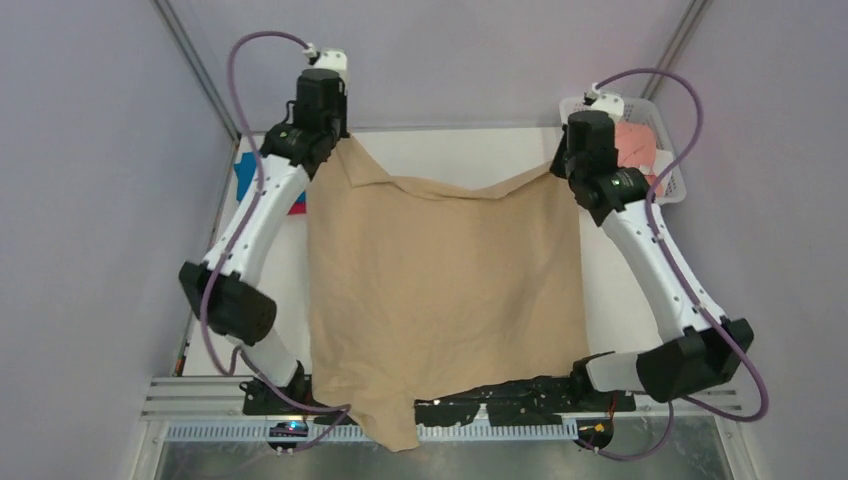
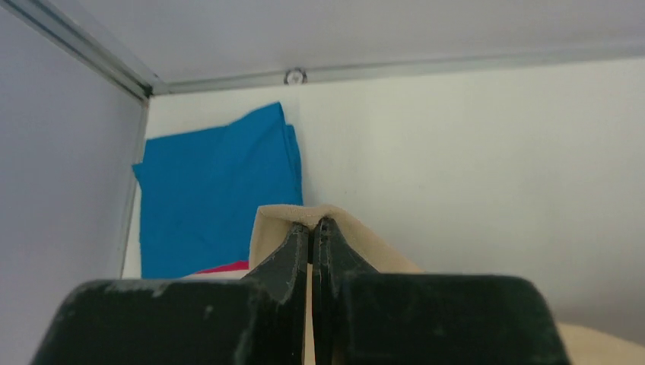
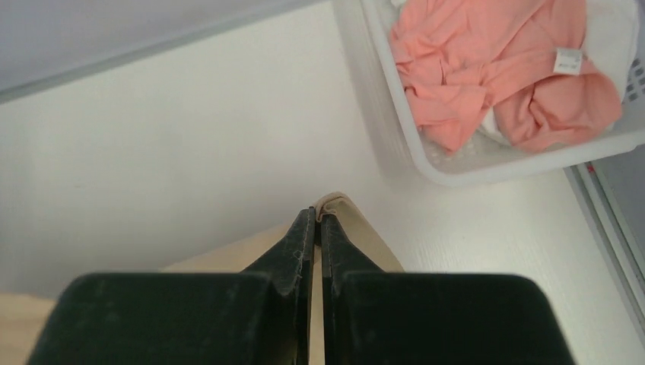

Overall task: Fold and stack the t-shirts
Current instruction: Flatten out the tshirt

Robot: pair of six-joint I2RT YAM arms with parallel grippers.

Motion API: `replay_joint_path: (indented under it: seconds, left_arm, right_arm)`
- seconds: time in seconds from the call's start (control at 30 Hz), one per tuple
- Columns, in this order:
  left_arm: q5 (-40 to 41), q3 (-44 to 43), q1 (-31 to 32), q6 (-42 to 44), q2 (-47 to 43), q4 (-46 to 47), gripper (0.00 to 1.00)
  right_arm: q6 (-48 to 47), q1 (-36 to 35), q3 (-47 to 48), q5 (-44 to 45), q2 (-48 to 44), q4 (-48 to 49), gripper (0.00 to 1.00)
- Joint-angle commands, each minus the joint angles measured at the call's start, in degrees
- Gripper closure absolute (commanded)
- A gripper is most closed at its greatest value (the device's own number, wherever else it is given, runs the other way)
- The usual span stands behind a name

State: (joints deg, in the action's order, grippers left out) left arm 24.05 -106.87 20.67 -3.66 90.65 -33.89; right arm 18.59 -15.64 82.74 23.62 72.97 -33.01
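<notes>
The tan-beige t-shirt [image 1: 445, 290] is stretched out over the table, its near part hanging over the front rail. My left gripper [image 1: 340, 140] is shut on its far left corner [image 2: 278, 217], held above the table. My right gripper [image 1: 560, 165] is shut on its far right corner [image 3: 346, 209]. A folded bright blue t-shirt [image 2: 217, 194] lies at the far left with a magenta-red one [image 2: 224, 267] showing under it. The salmon pink t-shirt [image 3: 502, 68] lies crumpled in the white mesh basket [image 3: 395, 129] at the far right.
The white table [image 1: 470, 155] is walled in by grey panels with metal posts at the back corners. The basket [image 1: 676, 185] stands just behind my right arm. A metal rail [image 1: 200, 395] runs along the front edge by the arm bases.
</notes>
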Motion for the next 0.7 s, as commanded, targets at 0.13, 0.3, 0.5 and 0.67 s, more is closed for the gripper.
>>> replay_joint_path:
  seconds: [0.13, 0.3, 0.5, 0.67]
  left_arm:
    - [-5.81, -19.52, -5.40, -0.77, 31.06, -1.84, 1.00]
    - [-8.17, -29.48, -6.86, -1.82, 44.79, -3.08, 1.00]
    - [-11.69, -24.42, -7.93, -5.42, 43.31, 4.35, 1.00]
    - [-13.39, -25.25, -9.80, -10.26, 44.30, 7.95, 1.00]
  right_arm:
    - [3.95, 3.63, 3.94, -2.91, 25.00, 10.95, 0.95]
    - [6.36, 4.64, 14.84, -3.30, 39.96, 9.40, 0.95]
    - [6.86, 5.06, 24.65, 0.82, 48.77, 8.16, 0.95]
    - [7.40, 6.59, 30.61, 2.34, 53.41, 10.14, 0.95]
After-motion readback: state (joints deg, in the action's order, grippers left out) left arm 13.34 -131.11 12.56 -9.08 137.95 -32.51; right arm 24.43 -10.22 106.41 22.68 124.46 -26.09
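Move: Both my hands already grip the tan shirt's far edge in the air. My left hand's spot on the far table lies about 18 cm ahead, 1 cm to its right and 35 cm below; the blue stack is some 14 cm ahead and 20 cm to its left. From my right hand, its spot is about 19 cm ahead, straight on, and 30 cm down, with the basket roughly 18 cm ahead and 24 cm to its right. I swing both closed grippers down and forward together, still pinching the tan shirt's far edge, and fling it out low over the far table between the blue stack and the basket. Each hand sinks some 25 cm and reaches 18 cm, the fingers tipping about 20 degrees further down; the drop ends early, then I ease on forward, my right hand lifting a couple of centimetres. ##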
